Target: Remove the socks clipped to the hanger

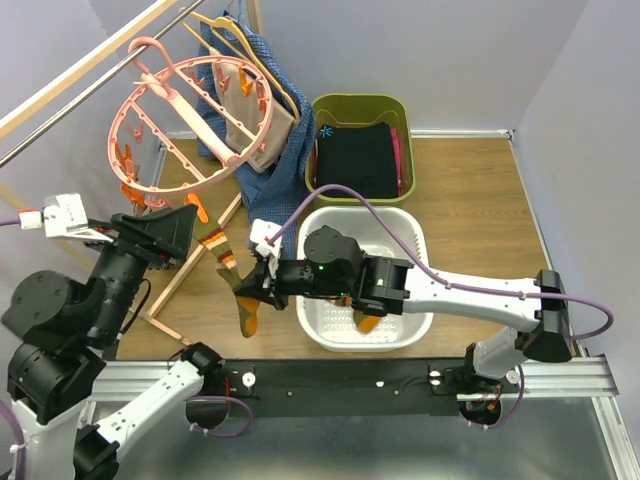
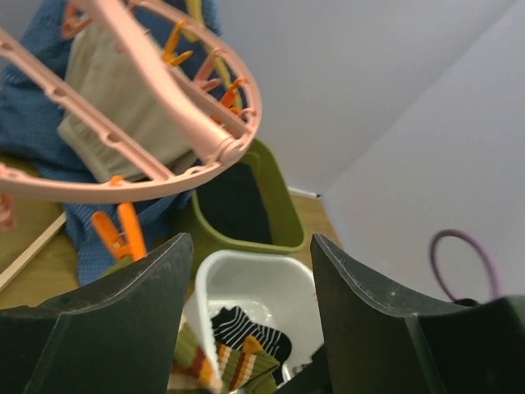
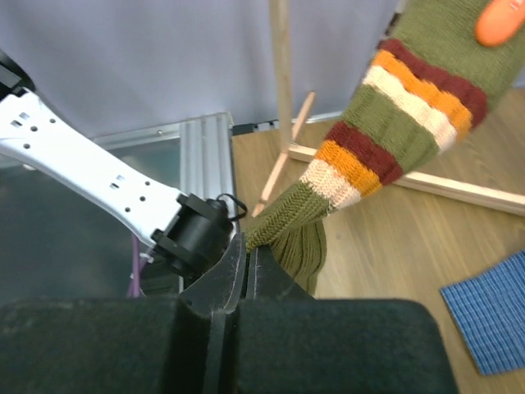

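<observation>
The salmon-pink ring hanger (image 1: 195, 120) hangs from the rack at the upper left, with orange clips dangling from it. It also shows in the left wrist view (image 2: 164, 107). A striped olive, orange and maroon sock (image 1: 228, 262) hangs below it from an orange clip (image 3: 500, 20). My right gripper (image 1: 262, 283) is shut on the olive part of this sock (image 3: 394, 123) below the stripes, its jaws (image 3: 248, 246) pressed together. My left gripper (image 1: 172, 232) is open and empty, just below the ring (image 2: 250, 271). Other socks (image 2: 246, 328) lie in the white basket (image 1: 415, 240).
A green bin (image 1: 400, 110) with black folded clothing stands behind the white basket. A blue garment (image 1: 285, 150) and a beige one hang on thin hangers beside the ring. Wooden rack bars (image 1: 185, 270) slant across the floor. An aluminium rail (image 1: 560, 375) runs along the near edge.
</observation>
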Controlling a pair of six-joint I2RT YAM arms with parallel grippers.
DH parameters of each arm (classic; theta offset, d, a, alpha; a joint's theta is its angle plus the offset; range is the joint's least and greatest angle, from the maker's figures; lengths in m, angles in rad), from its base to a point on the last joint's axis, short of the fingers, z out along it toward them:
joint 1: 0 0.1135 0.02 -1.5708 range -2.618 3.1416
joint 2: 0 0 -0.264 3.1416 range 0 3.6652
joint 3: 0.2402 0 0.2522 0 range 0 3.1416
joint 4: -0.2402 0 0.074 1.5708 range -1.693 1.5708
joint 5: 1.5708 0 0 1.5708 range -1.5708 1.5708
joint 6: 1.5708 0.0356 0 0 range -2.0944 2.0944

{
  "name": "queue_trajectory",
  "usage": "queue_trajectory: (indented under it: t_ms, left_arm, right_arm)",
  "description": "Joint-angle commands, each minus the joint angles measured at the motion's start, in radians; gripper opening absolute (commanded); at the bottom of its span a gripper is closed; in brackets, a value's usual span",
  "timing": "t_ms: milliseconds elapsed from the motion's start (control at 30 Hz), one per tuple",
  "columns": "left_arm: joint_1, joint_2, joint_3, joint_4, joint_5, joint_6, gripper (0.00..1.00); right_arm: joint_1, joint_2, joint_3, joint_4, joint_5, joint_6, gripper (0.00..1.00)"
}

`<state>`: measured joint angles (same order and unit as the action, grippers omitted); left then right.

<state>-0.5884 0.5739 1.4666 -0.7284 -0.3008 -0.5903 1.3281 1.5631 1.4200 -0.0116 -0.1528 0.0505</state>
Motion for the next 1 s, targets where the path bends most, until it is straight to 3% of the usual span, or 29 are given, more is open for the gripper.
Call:
queue_trajectory:
  t_ms: [0, 200, 667, 967]
  left_arm:
    - [0.002, -0.003, -0.083, -0.071, -0.170, -0.071, 0.66]
    - [0.004, 0.014, -0.219, 0.035, -0.141, -0.135, 0.69]
    - [0.004, -0.017, -0.365, 0.125, -0.216, -0.249, 0.71]
    - [0.002, -0.063, -0.489, 0.323, -0.270, -0.264, 0.70]
  right_arm:
    - [-0.021, -0.077, -0.072, -0.028, 0.107, -0.014, 0.01]
    - [-0.044, -0.133, -0.104, -0.041, 0.128, -0.008, 0.01]
    - [-0.086, -0.218, -0.148, -0.045, 0.110, 0.014, 0.01]
    - [-0.086, -0.229, -0.144, -0.045, 0.087, 0.026, 0.01]
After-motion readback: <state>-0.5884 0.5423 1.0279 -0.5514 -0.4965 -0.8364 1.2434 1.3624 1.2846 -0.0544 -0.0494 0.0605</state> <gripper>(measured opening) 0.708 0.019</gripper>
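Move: The orange clip holding the striped sock is about 10 cm ahead of the left hand, 3 cm to its left and 10 cm lower. The sock's middle hangs some 7 cm right of the clip, 6 cm nearer and 7 cm lower; the pink hanger's middle is 13 cm beyond the clip and 7 cm higher. From the right hand, already pinching the sock, the white basket lies about 23 cm right, 2 cm ahead and 25 cm down. Down about 12 cm and forward 7 cm, the left hand sinks from above to the orange clip, tipping its open fingers down some 15 degrees and turning them slightly counter-clockwise; they stay open, facing the clip. The right hand, still pinching the sock, draws it right about 6 cm and forward 4 cm, rising slightly near the end and turning 10 degrees clockwise, then holds still. ##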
